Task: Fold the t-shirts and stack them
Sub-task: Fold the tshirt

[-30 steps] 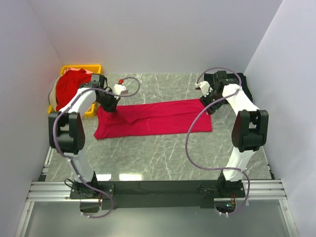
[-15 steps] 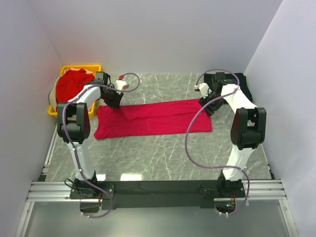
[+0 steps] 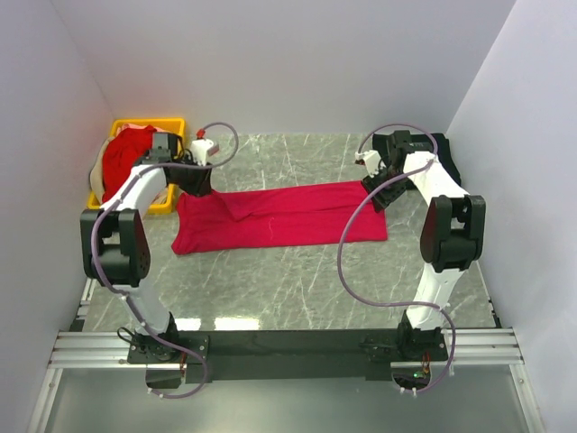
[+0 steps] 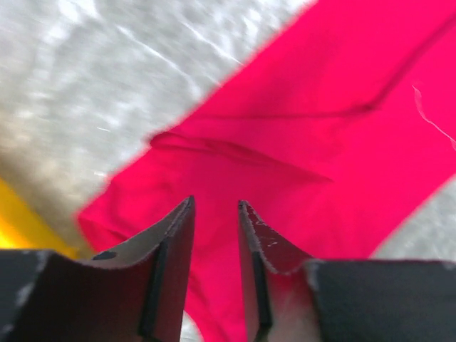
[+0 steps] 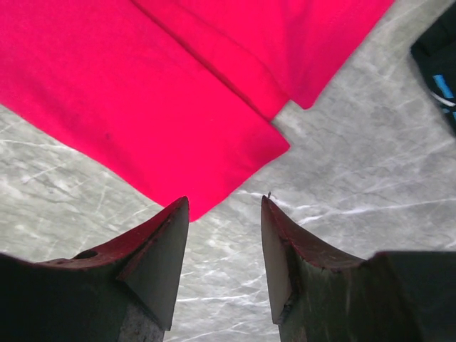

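Observation:
A bright red t-shirt (image 3: 279,215) lies folded into a long strip across the middle of the table. My left gripper (image 3: 200,188) hovers over its far left corner. In the left wrist view the gripper (image 4: 215,202) is open by a narrow gap and empty, with the red cloth (image 4: 320,149) below it. My right gripper (image 3: 379,197) is at the shirt's far right end. In the right wrist view it (image 5: 224,199) is open and empty over bare marble, just off the shirt's corner (image 5: 178,128). A black t-shirt (image 3: 446,153) lies at the far right and also shows in the right wrist view (image 5: 438,64).
A yellow plastic basket (image 3: 171,124) stands at the far left corner with more red shirts (image 3: 126,158) heaped in it. White walls close in the table on the left, back and right. The marble table (image 3: 297,280) runs in front of the shirt.
My left arm has swung its elbow out and back, and its wrist has shifted a little to the left over the shirt's far left corner. The shirt and my right arm have barely moved.

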You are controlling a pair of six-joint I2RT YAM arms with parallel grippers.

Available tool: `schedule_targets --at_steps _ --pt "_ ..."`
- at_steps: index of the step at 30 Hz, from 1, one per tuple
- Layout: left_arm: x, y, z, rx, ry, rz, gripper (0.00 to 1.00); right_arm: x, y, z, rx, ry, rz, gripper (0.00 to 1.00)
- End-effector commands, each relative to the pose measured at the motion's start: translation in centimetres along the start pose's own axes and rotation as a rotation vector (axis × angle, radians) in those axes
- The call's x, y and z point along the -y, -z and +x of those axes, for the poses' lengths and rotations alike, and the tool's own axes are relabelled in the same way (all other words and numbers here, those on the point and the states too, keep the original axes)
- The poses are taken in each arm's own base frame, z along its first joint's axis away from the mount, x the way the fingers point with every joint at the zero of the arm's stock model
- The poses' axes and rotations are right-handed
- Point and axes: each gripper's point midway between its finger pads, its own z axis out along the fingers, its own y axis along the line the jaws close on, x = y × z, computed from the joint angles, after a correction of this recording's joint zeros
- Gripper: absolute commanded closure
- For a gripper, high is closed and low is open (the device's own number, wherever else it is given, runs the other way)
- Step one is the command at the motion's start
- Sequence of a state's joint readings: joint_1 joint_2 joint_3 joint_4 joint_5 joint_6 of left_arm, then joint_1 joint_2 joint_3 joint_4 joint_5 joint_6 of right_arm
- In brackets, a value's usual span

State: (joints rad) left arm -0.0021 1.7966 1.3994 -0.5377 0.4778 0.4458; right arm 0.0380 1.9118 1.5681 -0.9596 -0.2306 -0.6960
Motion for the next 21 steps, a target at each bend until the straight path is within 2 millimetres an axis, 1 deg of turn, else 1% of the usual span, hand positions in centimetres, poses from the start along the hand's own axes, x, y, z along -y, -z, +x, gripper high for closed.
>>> schedule_targets --at_steps 1,2,5,6,11,12,14,15,16,17,18,19,20,21 --pt "3.8 -0.6 2.5 -0.063 0.042 0.095 0.65 -0.9 0.3 -1.0 0.020 -0.019 -0.039 0.48" --pt "4.9 -1.3 3.8 -0.095 0.043 0.115 0.66 -0.9 0.2 -1.1 0.022 -0.019 -0.040 0.48" --pt "6.2 -2.3 4.6 -0.115 0.048 0.134 0.69 -0.8 0.3 -1.3 0.021 -0.018 -0.038 0.49" --pt "7.0 -2.8 4.8 -0.127 0.045 0.152 0.69 -0.7 0.3 -1.3 0.021 -0.016 -0.036 0.49" --pt "9.9 -4.4 5.6 -0.167 0.042 0.226 0.69 -0.6 0.3 -1.0 0.013 -0.013 -0.027 0.49" --pt "10.2 -4.7 5.7 -0.173 0.043 0.232 0.69 -0.5 0.3 -1.0 0.015 -0.012 -0.022 0.49" --pt "10.3 -5.5 4.7 -0.152 0.039 0.225 0.68 -0.5 0.2 -0.9 0.015 -0.013 -0.022 0.49" --pt "10.2 -6.2 4.6 -0.154 0.045 0.223 0.67 -0.6 0.1 -1.0 0.017 -0.014 -0.027 0.49" --pt "9.7 -6.6 3.1 -0.122 0.044 0.211 0.66 -0.6 0.1 -0.9 0.016 -0.019 -0.028 0.49" --pt "9.5 -7.6 3.2 -0.132 0.055 0.215 0.65 -0.6 0.1 -1.1 0.018 -0.018 -0.029 0.49" --pt "9.2 -8.0 2.7 -0.128 0.068 0.212 0.65 -0.6 0.0 -1.1 0.018 -0.019 -0.031 0.49" --pt "8.6 -8.4 0.8 -0.092 0.056 0.204 0.65 -0.6 0.1 -1.2 0.023 -0.021 -0.033 0.49" --pt "8.3 -8.8 0.1 -0.080 0.053 0.206 0.65 -0.5 0.3 -1.6 0.034 -0.021 -0.029 0.49" --pt "8.2 -9.6 -0.1 -0.080 0.064 0.212 0.65 -0.6 0.4 -1.9 0.041 -0.021 -0.031 0.49"
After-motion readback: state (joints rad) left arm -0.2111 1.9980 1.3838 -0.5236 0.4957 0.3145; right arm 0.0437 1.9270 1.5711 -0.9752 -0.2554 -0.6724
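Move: The crease tip of the loose flap on the folded t-shirt lies about 10 cm to the left hand's right, some 5 cm back and 10 cm below. The shirt's far edge runs about 3 cm ahead of and 3 cm to the right of this hand; the yellow basket stands roughly 12 cm ahead and 22 cm to its left. From the right hand the crease tip is around 39 cm left, 2 cm back, 7 cm down. Down, right and back at once, the left hand sweeps from above the shirt's far edge towards the loose flap, sinking some 8 cm and tipping its fingers about 15 degrees steeper. Low over the cloth it turns forward for the last 3 to 4 cm, still edging right, the partly open fingertips meeting the flap's crease and pushing it along forward. ##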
